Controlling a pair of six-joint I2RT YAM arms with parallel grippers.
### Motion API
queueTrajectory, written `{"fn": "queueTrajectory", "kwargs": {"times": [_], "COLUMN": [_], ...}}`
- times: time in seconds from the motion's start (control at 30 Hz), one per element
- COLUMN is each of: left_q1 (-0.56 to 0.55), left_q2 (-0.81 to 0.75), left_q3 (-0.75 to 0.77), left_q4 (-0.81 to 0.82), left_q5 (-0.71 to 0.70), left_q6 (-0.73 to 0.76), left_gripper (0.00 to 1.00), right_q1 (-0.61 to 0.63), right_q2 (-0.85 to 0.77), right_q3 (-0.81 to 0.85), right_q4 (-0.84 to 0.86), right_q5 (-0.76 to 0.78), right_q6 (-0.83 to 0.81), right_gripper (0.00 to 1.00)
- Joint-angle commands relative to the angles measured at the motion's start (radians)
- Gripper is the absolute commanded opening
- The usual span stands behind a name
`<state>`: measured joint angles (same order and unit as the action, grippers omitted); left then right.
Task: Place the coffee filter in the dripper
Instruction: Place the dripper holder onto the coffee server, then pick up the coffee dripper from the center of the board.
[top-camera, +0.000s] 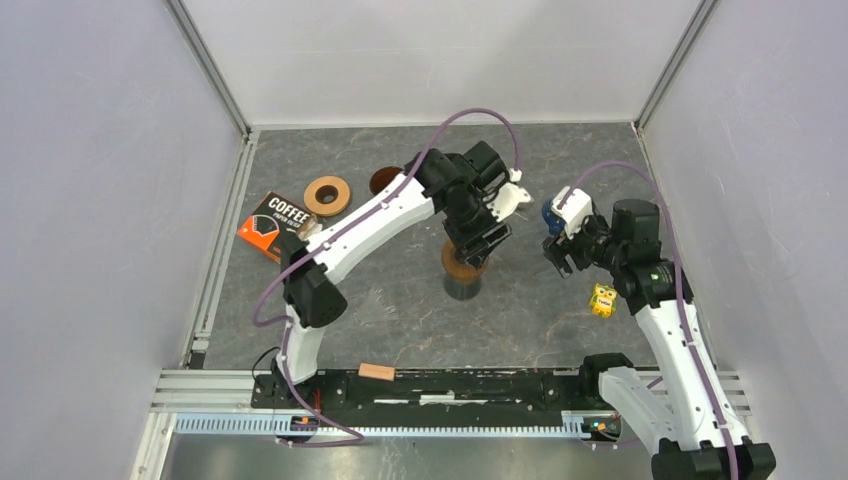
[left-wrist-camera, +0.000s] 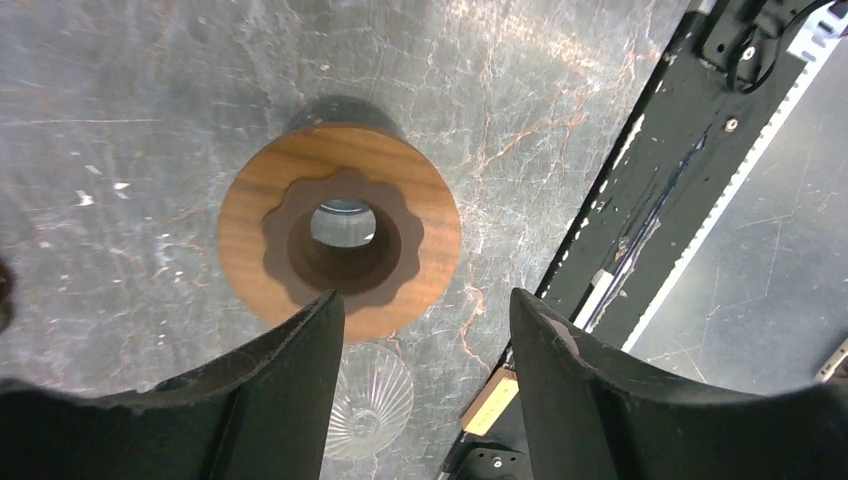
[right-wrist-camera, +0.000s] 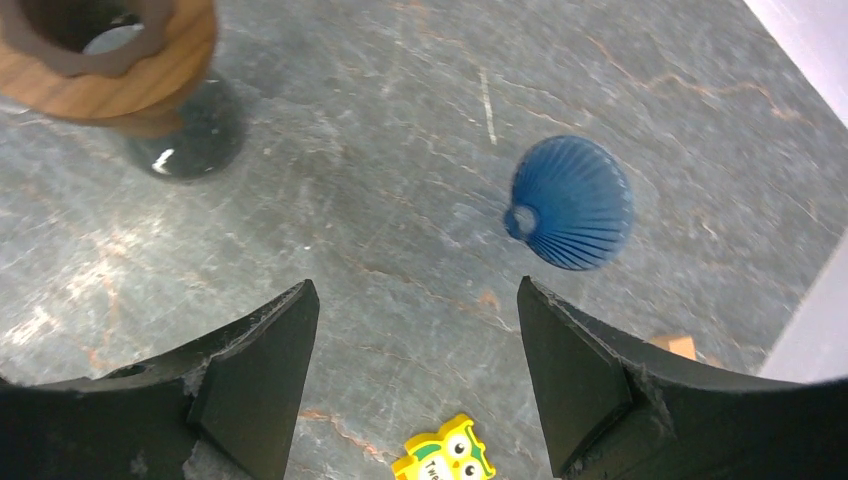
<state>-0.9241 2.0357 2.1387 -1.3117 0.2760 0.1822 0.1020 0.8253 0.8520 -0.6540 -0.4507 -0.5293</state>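
A brown wavy-edged insert sits inside the round wooden collar of the dripper (left-wrist-camera: 250, 235), which stands on a dark glass base (right-wrist-camera: 195, 140) mid-table. A central hole in the insert shows glass below. My left gripper (left-wrist-camera: 428, 295) hangs open straight above the dripper (top-camera: 462, 262) with nothing between its fingers. My right gripper (right-wrist-camera: 415, 290) is open and empty over bare table to the right, near a blue ribbed cone (right-wrist-camera: 570, 205).
A clear ribbed glass cone (left-wrist-camera: 368, 400) lies beside the dripper. A yellow owl figure (top-camera: 602, 299) sits by the right arm. At the back left are a coffee filter box (top-camera: 272, 225), a wooden ring (top-camera: 327, 195) and a brown round piece (top-camera: 383, 180). A wooden block (top-camera: 377, 372) rests on the front rail.
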Motion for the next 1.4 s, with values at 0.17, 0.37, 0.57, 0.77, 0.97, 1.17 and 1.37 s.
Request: {"fn": "queueTrajectory", "kwargs": {"times": [0.17, 0.37, 0.57, 0.77, 0.97, 1.17, 1.37], "left_q1": [0.064, 0.308, 0.372, 0.37, 0.358, 0.348, 0.332], "left_q2": [-0.19, -0.281, -0.434, -0.453, -0.336, -0.238, -0.2], "left_q3": [0.059, -0.089, -0.472, -0.712, -0.756, -0.705, -0.736], "left_q4": [0.02, 0.034, 0.025, 0.046, 0.072, 0.094, 0.095], "left_q5": [-0.136, -0.023, 0.006, -0.059, -0.104, -0.11, -0.168], "left_q6": [-0.014, -0.026, 0.067, 0.06, 0.038, 0.009, 0.014], "left_gripper": [0.69, 0.66, 0.67, 0.68, 0.68, 0.69, 0.69], "right_q1": [-0.022, -0.023, -0.023, -0.023, -0.022, -0.023, -0.022], "right_q2": [0.059, 0.053, 0.04, 0.05, 0.056, 0.057, 0.045], "right_q3": [0.074, 0.048, -0.018, -0.061, -0.09, -0.095, -0.106], "right_q4": [0.09, 0.072, 0.081, 0.106, 0.123, 0.122, 0.123], "right_q5": [0.141, 0.02, -0.018, -0.016, -0.02, -0.026, -0.029], "right_q6": [0.091, 0.024, -0.026, -0.031, -0.028, -0.029, -0.036], "right_gripper": [0.78, 0.78, 0.78, 0.78, 0.77, 0.77, 0.78]}}
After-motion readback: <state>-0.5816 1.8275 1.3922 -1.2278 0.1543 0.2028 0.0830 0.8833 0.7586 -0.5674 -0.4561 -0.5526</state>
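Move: The clear dripper lies about 20 cm to the left of the left hand, some 4 cm back and 15 cm below. The dripper holder, already on the server, is 5 cm under that hand, 2 cm ahead and 1 cm left. The brown dripper stands about 19 cm ahead, 16 cm left and 13 cm below. From the right hand the clear dripper is roughly 36 cm left, 2 cm back and 16 cm below. Open left hand lifts, swings about 20 cm left, sinks towards the clear dripper; right hand sinks some 4 cm. ##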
